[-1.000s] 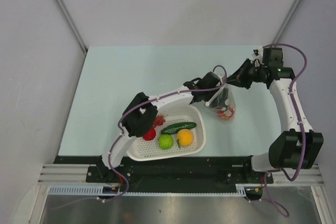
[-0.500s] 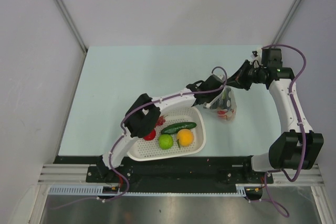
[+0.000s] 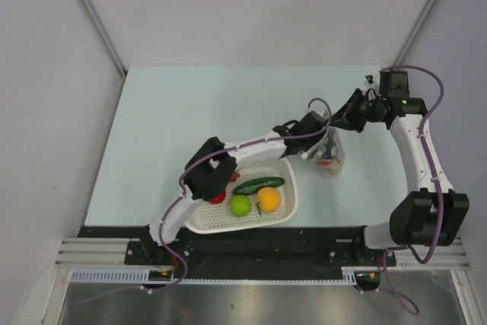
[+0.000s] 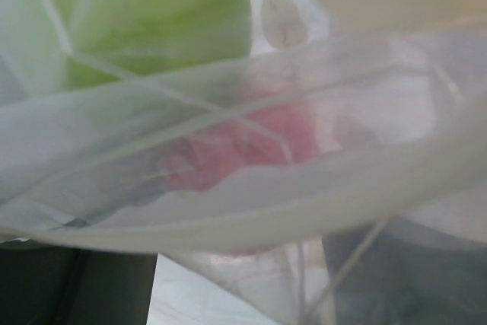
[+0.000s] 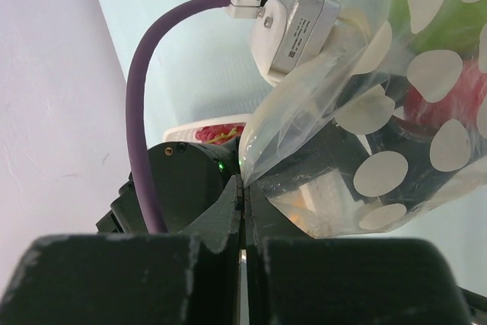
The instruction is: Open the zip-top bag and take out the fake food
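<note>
The zip-top bag [image 3: 332, 159] hangs just right of the basket, clear with white dots [image 5: 380, 112]. My right gripper [image 3: 335, 122] [image 5: 243, 184] is shut on its upper edge. My left gripper [image 3: 315, 141] is pushed into the bag's mouth, and its dark fingers [image 4: 76, 287] stand wide apart behind the film. Fake food shows through the plastic: a green fruit [image 4: 152, 20] and a red piece [image 4: 243, 150]. More fake food lies in the basket: a cucumber [image 3: 259, 184], a green fruit [image 3: 240, 205], an orange one [image 3: 268, 199] and a red one [image 3: 217, 196].
The white perforated basket [image 3: 285, 215] sits at the table's near edge, under the left arm's forearm. The left wrist's white camera box [image 5: 293, 24] and purple cable [image 5: 141, 112] fill much of the right wrist view.
The left arm has reached further right, pushing its gripper deeper into the bag. The bag has shifted a little. The right gripper keeps its hold.
</note>
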You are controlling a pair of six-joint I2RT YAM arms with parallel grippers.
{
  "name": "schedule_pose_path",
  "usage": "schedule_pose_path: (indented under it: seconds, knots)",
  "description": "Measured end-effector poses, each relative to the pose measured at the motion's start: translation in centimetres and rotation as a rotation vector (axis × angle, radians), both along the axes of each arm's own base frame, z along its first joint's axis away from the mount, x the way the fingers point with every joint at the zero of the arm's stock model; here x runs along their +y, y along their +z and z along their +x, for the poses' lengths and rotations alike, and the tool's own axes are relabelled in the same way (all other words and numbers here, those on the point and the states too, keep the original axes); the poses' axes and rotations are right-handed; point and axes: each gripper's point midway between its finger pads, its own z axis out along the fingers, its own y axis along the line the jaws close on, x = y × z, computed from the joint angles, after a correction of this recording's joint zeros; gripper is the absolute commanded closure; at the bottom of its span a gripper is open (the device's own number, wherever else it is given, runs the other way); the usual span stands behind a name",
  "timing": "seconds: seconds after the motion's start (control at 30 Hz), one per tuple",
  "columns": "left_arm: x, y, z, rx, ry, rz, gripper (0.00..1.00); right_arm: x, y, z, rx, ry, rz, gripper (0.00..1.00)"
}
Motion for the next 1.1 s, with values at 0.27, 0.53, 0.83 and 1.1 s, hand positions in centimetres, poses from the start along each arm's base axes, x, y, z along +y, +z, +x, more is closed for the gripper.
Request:
schedule_pose_path:
  seconds: [0.27,0.53,0.83,1.1]
  knots:
    - [1.5,0.3,-0.1,-0.068,-0.051,0.075,1.0,-0.4,-0.2,0.1,-0.007,-0.005,-0.018,1.0]
    - [4.2,4.8,-0.4,-0.136,-0.125,0.121,1.0,-1.2,-0.4,0.4,-0.026,-0.014,-0.054,1.0]
    - [7.8,8.5,-0.3,-0.119,-0.155,0.122,1.0,-1.6,0.1,0.6,-0.09,0.003,-0.098,1.0]
    - [8.0,12.2,2.0,-0.161,-0.117,0.07,1.0,0.1,0.6,-0.2,-0.106,0.06,-0.091,1.0]
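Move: The white basket, where the red fruit already in the left fingers is to go, lies about 28 cm left and 11 cm back of the left hand, some 3 cm lower. In it the cucumber is about 22 cm left and 9 cm back, the orange 19 cm left and 14 cm back. The bag's pinched rim is about 3 cm ahead, 2 cm right and 15 cm above. From the right hand the basket is roughly 30 cm left, 13 cm back and 21 cm below. The red fruit, still gripped between the left fingers, is drawn up out of the bag's depth by about 12 cm; the left hand first slides left some 8 cm, soon climbing too, then edges forward at the end, turning about 10 degrees. The right hand keeps the rim pinched shut in its fingers, swaying a centimetre or two right and back. ##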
